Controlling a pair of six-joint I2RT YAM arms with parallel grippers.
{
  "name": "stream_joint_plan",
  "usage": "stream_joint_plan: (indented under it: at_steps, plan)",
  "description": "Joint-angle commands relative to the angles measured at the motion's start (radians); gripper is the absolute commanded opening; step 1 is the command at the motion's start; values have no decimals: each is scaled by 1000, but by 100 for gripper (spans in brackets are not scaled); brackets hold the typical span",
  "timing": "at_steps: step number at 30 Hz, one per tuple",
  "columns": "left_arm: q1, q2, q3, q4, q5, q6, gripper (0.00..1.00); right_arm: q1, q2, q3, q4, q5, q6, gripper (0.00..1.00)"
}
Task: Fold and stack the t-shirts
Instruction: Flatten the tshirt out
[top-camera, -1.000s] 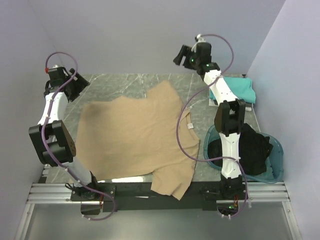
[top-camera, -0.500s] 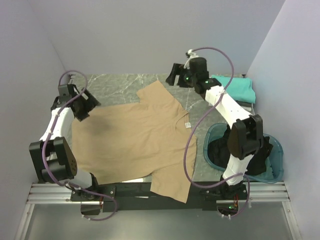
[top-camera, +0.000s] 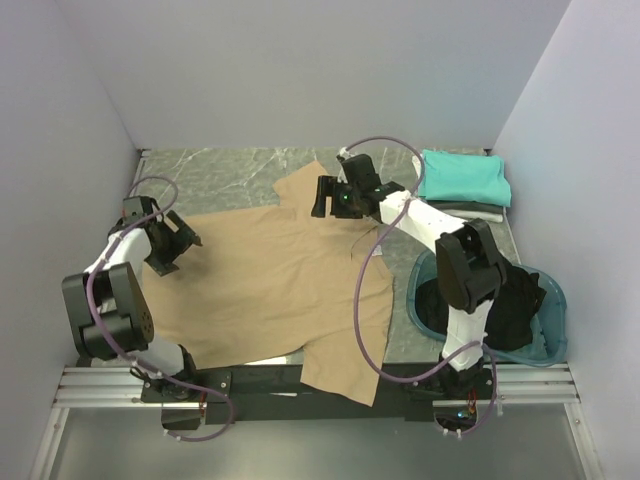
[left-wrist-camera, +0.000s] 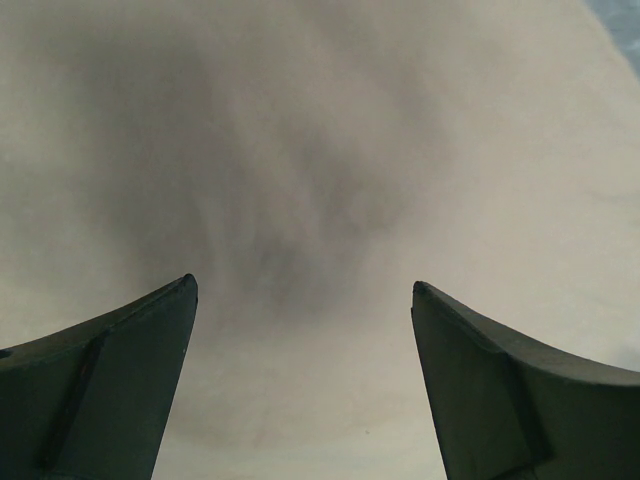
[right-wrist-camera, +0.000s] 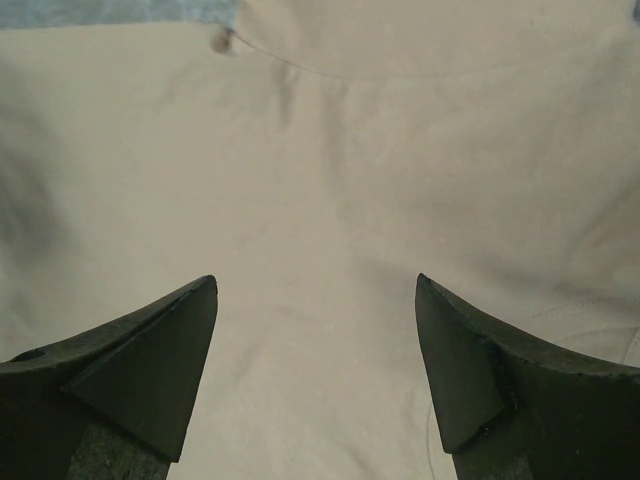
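Observation:
A tan t-shirt (top-camera: 270, 285) lies spread flat over the table, one sleeve pointing to the back, the other hanging over the front edge. My left gripper (top-camera: 178, 243) hovers at the shirt's left edge, jaws open, only tan cloth (left-wrist-camera: 300, 200) beneath them. My right gripper (top-camera: 322, 197) is over the back sleeve, open, with tan cloth (right-wrist-camera: 320, 180) filling its view and nothing held. A folded teal t-shirt (top-camera: 462, 178) rests on a grey one at the back right. Black t-shirts (top-camera: 510, 300) fill the basin.
A round teal basin (top-camera: 555, 330) stands at the right front, beside the right arm's base. Purple walls close in the back and both sides. The right arm's cable loops over the shirt's collar area (top-camera: 372, 250).
Both arms have come down from raised poses at the back and swung inward over the tan shirt. The shirt now lies flatter, with its back sleeve spread out.

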Motion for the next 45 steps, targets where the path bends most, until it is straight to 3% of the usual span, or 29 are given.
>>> stream_joint_plan:
  at_steps: [1, 21, 36, 45]
  plan:
    - [10, 66, 0, 57, -5, 32, 93, -7, 65, 60, -36, 48, 27, 86]
    - [17, 384, 203, 96, 21, 62, 91, -126, 327, 232, -168, 25, 102, 85]
    - [-91, 727, 654, 1, 33, 65, 90, -228, 530, 618, -337, 14, 116, 84]
    - [-135, 829, 838, -44, 62, 55, 90, -290, 593, 718, -371, 11, 116, 84]
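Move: Both hands hover open over the tan t-shirt: cloth lies about 3 cm beneath the left and 8 beneath the right. From the left hand the shirt's middle is some 29 cm right and 12 back. From the right hand it is about 16 cm left and 28 back, the far sleeve some 7 left and 4 ahead, the collar tag about 18 right and 16 back, the teal stack roughly 46 right and 3 ahead. Down first, the left hand about 3 cm and the right about 8, until their open fingers rest on the cloth; then both push forward with it, staying low. The left goes some 20 cm nearly straight out, speeding up; the right goes forward and rightwards towards the shoulder edge, tipping its fingers further down and turning clockwise. ##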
